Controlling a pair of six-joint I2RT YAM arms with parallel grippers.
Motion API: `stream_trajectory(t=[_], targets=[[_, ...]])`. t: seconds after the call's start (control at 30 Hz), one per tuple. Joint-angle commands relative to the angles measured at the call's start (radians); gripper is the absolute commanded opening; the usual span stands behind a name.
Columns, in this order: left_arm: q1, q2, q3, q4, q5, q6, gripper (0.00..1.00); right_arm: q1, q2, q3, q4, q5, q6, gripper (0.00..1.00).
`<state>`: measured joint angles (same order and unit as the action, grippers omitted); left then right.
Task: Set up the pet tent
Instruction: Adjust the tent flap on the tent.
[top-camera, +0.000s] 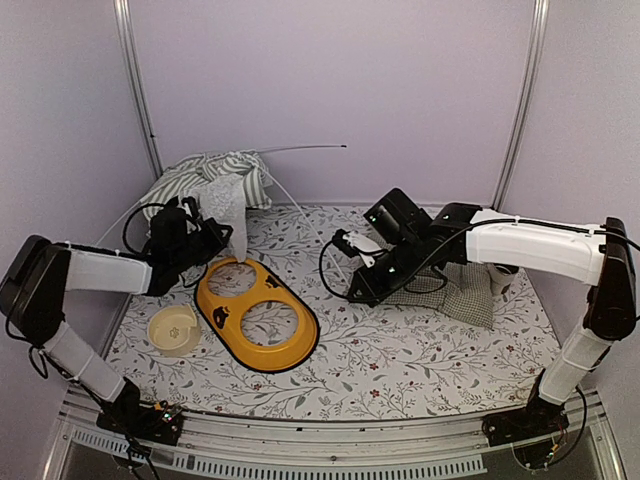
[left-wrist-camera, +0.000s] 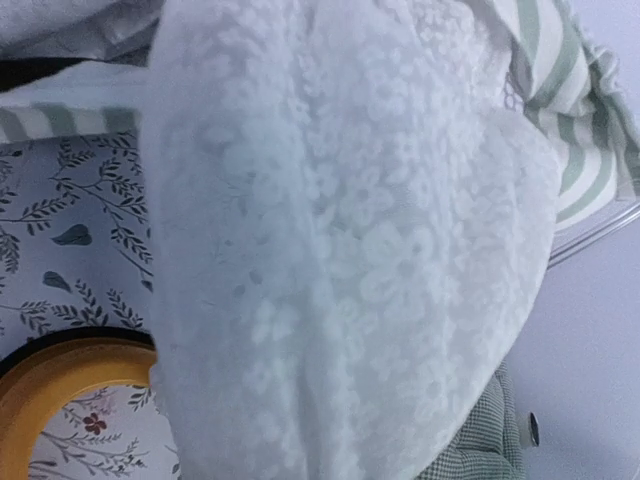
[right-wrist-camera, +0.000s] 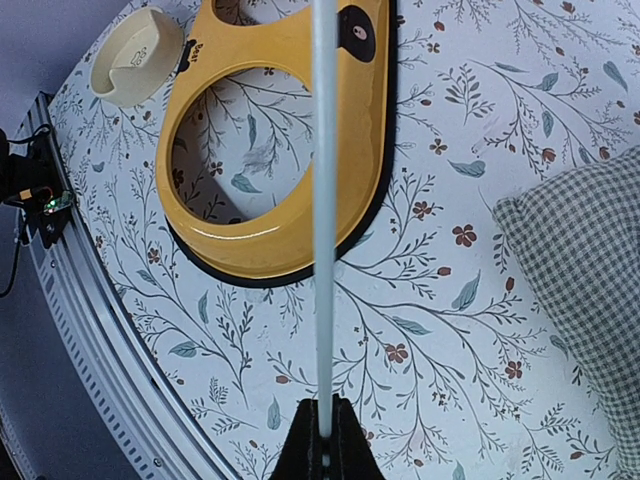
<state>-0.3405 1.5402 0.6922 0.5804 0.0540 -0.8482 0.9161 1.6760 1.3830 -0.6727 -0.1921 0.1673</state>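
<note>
The pet tent (top-camera: 213, 175) lies collapsed at the back left, a heap of green-and-white striped fabric (left-wrist-camera: 575, 120). Its white mesh flap (top-camera: 229, 215) hangs in front of it. My left gripper (top-camera: 218, 235) is right up against that flap. In the left wrist view the flap (left-wrist-camera: 340, 260) fills the frame and hides the fingers, so I cannot tell whether they pinch it. A thin white pole (top-camera: 310, 222) runs from the tent to my right gripper (top-camera: 358, 258). In the right wrist view the right gripper (right-wrist-camera: 325, 440) is shut on the pole (right-wrist-camera: 322, 200).
A yellow two-hole bowl stand (top-camera: 255, 315) (right-wrist-camera: 270, 240) lies front left, with a small beige bowl (top-camera: 173, 328) (right-wrist-camera: 135, 55) beside it. A green-checked cushion (top-camera: 455, 295) (right-wrist-camera: 590, 280) lies under the right arm. A white cup (top-camera: 503, 278) stands at the right.
</note>
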Motion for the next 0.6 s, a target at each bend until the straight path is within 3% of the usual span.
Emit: stream_trajectory(t=[0.0, 0.17, 0.27, 0.33, 0.47, 0.57], targets=[[-0.007, -0.126, 0.013, -0.373, -0.214, 0.03, 0.0, -0.005, 0.01, 0.039, 0.102, 0.016, -0.012, 0.0], [0.023, -0.154, 0.075, -0.68, -0.458, 0.074, 0.0, -0.002, 0.01, 0.042, 0.102, -0.018, -0.019, 0.0], [0.054, -0.112, 0.112, -0.746, -0.555, 0.078, 0.09, 0.01, 0.011, 0.047, 0.101, -0.034, -0.037, 0.0], [0.075, -0.08, 0.141, -0.75, -0.563, 0.079, 0.22, 0.017, 0.014, 0.055, 0.094, -0.043, -0.049, 0.0], [0.076, -0.068, 0.185, -0.749, -0.555, 0.07, 0.37, 0.026, 0.026, 0.076, 0.074, -0.046, -0.065, 0.0], [0.064, -0.115, 0.17, -0.719, -0.534, 0.065, 0.42, 0.028, 0.031, 0.084, 0.065, -0.046, -0.07, 0.0]])
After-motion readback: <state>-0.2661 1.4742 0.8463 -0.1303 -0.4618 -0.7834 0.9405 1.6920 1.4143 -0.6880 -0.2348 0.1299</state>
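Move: The left hand is at the tent's white flap, its fingers hidden by the cloth. The flap's middle is about 4 cm ahead and level in height, with the striped tent body some 15 cm ahead and 5 cm left. The yellow tray lies about 13 cm back, 7 cm right and 15 cm below. From the right hand, still gripping the pole, the flap is roughly 18 cm ahead and 29 cm left. Left hand draws the pinched flap left, travelling about 13 cm and dipping, turns counter-clockwise, then opens its fingers. ##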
